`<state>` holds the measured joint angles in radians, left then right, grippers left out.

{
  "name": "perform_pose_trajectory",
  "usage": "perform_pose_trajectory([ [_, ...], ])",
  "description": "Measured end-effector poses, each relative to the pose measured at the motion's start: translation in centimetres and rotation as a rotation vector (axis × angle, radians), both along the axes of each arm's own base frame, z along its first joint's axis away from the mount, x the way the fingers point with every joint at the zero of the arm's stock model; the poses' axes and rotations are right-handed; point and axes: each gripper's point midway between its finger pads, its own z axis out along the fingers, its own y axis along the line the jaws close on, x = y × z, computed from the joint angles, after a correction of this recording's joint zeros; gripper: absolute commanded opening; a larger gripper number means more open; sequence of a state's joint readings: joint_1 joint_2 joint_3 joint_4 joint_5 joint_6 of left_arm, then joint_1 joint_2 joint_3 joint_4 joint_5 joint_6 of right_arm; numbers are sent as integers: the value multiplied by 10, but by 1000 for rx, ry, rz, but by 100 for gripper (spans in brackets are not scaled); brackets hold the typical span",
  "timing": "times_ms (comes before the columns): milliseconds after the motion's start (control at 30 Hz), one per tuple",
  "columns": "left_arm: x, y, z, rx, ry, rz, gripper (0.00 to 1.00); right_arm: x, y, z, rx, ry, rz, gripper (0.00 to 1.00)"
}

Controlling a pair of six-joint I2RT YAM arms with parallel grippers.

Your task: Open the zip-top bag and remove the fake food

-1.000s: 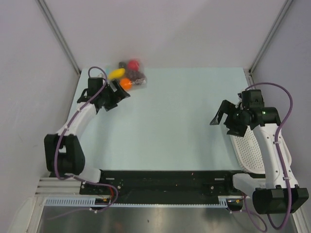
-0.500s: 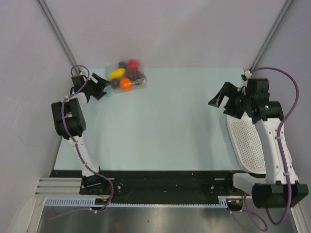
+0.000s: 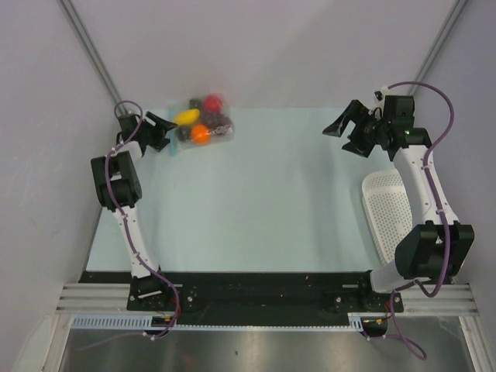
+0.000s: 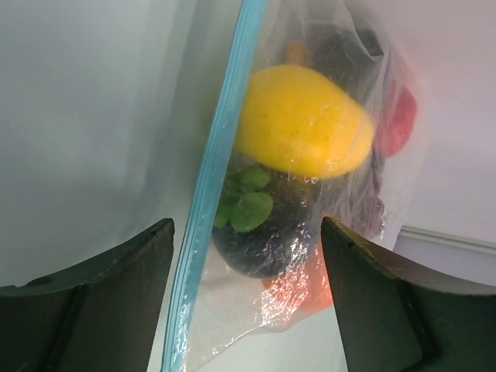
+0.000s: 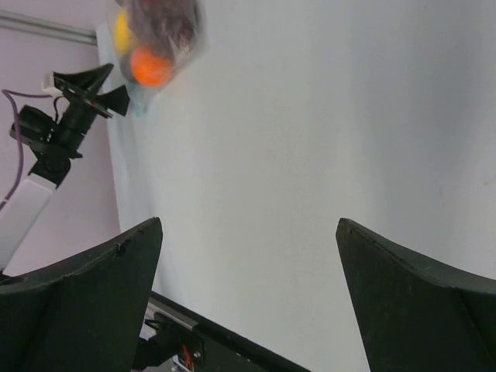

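Observation:
The zip-top bag (image 3: 203, 124) lies at the table's far left edge, clear and crinkly, with its teal-blue zip strip (image 4: 213, 201) on the left side. Inside is the fake food: a yellow oblong (image 4: 304, 122), an orange ball (image 3: 200, 134), a red ball (image 3: 213, 101) and dark pieces with green leaves (image 4: 249, 203). My left gripper (image 3: 169, 132) is open, its jaws on either side of the bag's near corner, not closed on it. My right gripper (image 3: 345, 132) is open and empty, above the table's far right, pointing left. The bag shows small in the right wrist view (image 5: 159, 39).
A white perforated basket (image 3: 391, 213) lies at the table's right edge beside the right arm. Grey walls and metal frame posts (image 3: 93, 54) close in the back and sides. The black base rail (image 3: 256, 287) runs along the near edge.
My left arm has swung out to the far left, bringing its open gripper to the bag's left end. My right gripper has moved away from the basket toward the far edge.

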<state>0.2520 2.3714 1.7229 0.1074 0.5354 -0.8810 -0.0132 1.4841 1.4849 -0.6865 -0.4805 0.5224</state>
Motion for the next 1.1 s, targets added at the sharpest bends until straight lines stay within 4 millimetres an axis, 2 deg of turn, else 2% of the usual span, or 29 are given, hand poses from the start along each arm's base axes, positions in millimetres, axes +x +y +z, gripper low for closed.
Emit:
perform_pose_trajectory([
  [67,0,2,-2,10,7,11,85,11,2,4,13,-25,-4,100],
  [200,10,8,-2,14,11,24,78,25,12,-5,29,-17,-2,100],
  [267,22,10,0,8,-4,20,75,26,22,-11,36,2,16,100],
  [300,25,10,0,2,-5,14,70,25,28,-12,40,9,26,100],
  [433,25,6,-7,-35,20,15,60,18,45,-11,38,7,71,100],
  [467,24,4,-7,-48,25,12,53,15,46,-11,33,6,80,100],
  [533,23,3,-7,-69,35,12,44,10,45,-11,24,15,86,100],
  [567,23,2,-7,-79,37,12,33,8,42,-10,22,19,88,100],
  [633,24,1,-5,-97,38,20,23,2,40,-6,14,16,95,100],
  [667,25,1,-3,-105,33,21,9,-1,38,-5,6,7,100,100],
  [700,25,0,-1,-113,28,19,1,-4,37,-3,1,-2,105,100],
  [800,26,-5,4,-137,13,-1,0,-18,42,2,-32,-50,150,100],
  [900,20,-9,4,-132,20,-16,0,-23,55,5,-69,-91,213,100],
  [1000,3,-17,7,-122,51,-31,0,-20,72,0,-142,-127,275,100],
  [1100,-13,-33,25,-106,64,-52,0,-16,102,-9,-194,-186,353,100],
])
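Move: The near part of the bag's pale blue zip strip lies about 3 cm ahead of the left hand, 1 cm to its right and 1 cm lower, in the gap of the open fingers. The yellow food is about 6 cm ahead and 5 cm right of that hand, the orange one level with it and 10 cm right, both about 2 cm lower. From the right hand, the strip is about 25 cm ahead, 54 cm left and 21 cm below. Forward about 2.5 cm onto the bag's zip strip goes the left hand; it nearly stops while its fingers close from wide open to shut, pinching the strip, then draws it back, right and up, some 4 cm back. The right hand, fingers open and empty, noses forward, eases back, and swings about 10 cm left overall towards the bag, turning some 20 degrees counter-clockwise. ##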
